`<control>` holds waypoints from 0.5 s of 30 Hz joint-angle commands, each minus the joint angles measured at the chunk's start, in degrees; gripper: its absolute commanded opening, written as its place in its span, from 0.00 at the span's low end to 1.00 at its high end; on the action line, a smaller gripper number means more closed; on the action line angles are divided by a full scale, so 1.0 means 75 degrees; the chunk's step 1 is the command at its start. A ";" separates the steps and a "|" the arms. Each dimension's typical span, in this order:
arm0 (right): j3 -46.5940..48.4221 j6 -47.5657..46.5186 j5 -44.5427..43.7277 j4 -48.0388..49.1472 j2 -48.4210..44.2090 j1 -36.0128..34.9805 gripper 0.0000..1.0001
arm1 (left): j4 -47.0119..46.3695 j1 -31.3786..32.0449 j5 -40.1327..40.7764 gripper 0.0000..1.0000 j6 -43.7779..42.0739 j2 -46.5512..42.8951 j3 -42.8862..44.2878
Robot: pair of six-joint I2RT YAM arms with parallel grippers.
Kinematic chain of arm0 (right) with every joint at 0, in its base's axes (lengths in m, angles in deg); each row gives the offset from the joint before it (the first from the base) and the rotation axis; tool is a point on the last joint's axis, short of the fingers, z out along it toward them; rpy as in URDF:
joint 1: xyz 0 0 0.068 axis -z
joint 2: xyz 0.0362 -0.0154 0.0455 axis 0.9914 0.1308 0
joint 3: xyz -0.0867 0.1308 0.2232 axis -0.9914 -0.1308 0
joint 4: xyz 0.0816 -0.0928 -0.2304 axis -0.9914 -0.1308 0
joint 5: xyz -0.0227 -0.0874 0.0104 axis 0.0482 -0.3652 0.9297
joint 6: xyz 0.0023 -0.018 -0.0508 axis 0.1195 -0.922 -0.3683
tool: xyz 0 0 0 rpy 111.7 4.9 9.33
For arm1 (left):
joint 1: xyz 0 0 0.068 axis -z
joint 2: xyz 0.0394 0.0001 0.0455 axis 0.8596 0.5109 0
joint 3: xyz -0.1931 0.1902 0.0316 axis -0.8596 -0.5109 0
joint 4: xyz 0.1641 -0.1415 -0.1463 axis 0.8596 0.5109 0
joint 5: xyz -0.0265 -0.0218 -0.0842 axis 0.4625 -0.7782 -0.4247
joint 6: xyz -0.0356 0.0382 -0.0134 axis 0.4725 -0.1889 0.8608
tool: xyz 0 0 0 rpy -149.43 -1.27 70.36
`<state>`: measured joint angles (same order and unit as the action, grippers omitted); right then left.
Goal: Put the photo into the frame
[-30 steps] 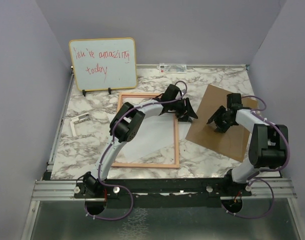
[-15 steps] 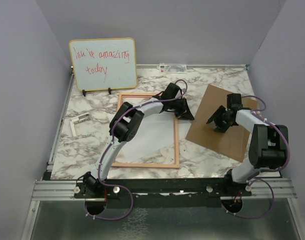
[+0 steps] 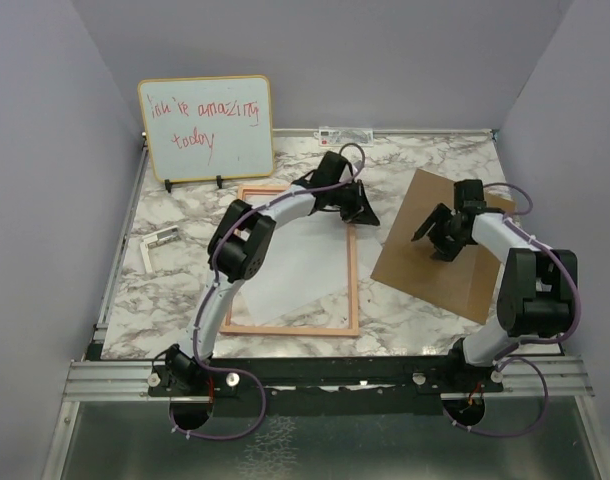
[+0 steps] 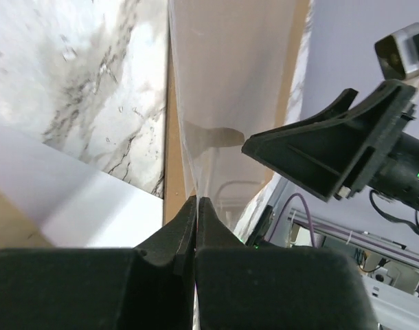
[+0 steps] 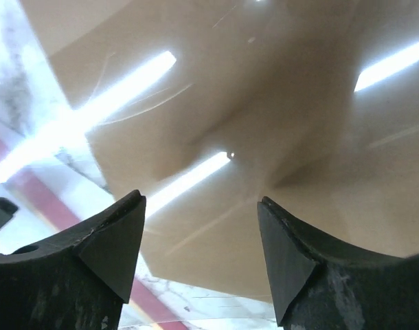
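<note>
The frame (image 3: 353, 290), a thin pinkish wood border, lies flat left of centre. Inside it lies the photo (image 3: 290, 270), white reverse up and skewed; it also shows in the left wrist view (image 4: 72, 196). My left gripper (image 3: 362, 213) is at the frame's far right edge, shut (image 4: 196, 200) on a thin clear pane (image 4: 223, 82) that rises edge-on from the jaws. My right gripper (image 3: 435, 237) hangs open (image 5: 200, 199) over the brown backing board (image 3: 440, 265), with nothing between its fingers. Glare streaks cross the board (image 5: 278, 103).
A yellow-edged whiteboard (image 3: 206, 128) with red writing stands at the back left. A small metal bracket (image 3: 157, 245) lies near the left edge and a label strip (image 3: 345, 133) by the back wall. Grey walls close in both sides.
My left gripper closed on the clear pane and shifted toward the back of the frame. The right gripper opened a little wider and stayed over the board.
</note>
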<state>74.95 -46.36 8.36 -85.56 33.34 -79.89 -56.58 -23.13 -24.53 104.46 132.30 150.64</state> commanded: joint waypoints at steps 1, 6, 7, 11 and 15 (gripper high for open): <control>0.0864 -0.0232 0.0118 -0.0598 -0.0373 0.0016 0.73 | -0.0067 -0.0526 -0.0490 0.00 -0.0433 -0.0950 0.0089; 0.1623 -0.0326 0.0250 -0.0705 -0.0826 0.0010 0.84 | 0.0278 -0.0965 -0.0787 0.00 -0.0881 -0.1549 0.0079; 0.1732 -0.0345 0.0321 -0.0683 -0.0902 0.0017 0.87 | 0.0352 -0.1073 -0.0843 0.00 -0.0963 -0.1684 0.0059; 0.1801 -0.0239 0.0676 -0.0280 -0.1212 0.0008 0.96 | 0.0418 -0.1475 -0.0994 0.00 -0.1056 -0.2237 -0.0210; 0.1127 0.0454 0.0880 0.0711 -0.1703 0.0014 1.00 | 0.0313 -0.1804 -0.1051 0.00 -0.0909 -0.2765 -0.0367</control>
<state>87.56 -47.13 11.68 -86.08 23.66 -79.89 -54.09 -34.70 -29.49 98.41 117.04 149.26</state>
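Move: The left hand already pinches the edge of the clear sheet; from it the frame's middle lies about 20 cm left, 9 cm back and 7 cm below, with the white sheet under it some 17 cm left and 8 cm back. The brown board's middle is about 18 cm right and 5 cm back. For the half-open right hand, the clear sheet and the board are centred about 4 cm right and 1 cm ahead, just below. Still pinching the clear sheet, the left hand lifts about 13 cm, leftward and forward; the right rises likewise, opening. ##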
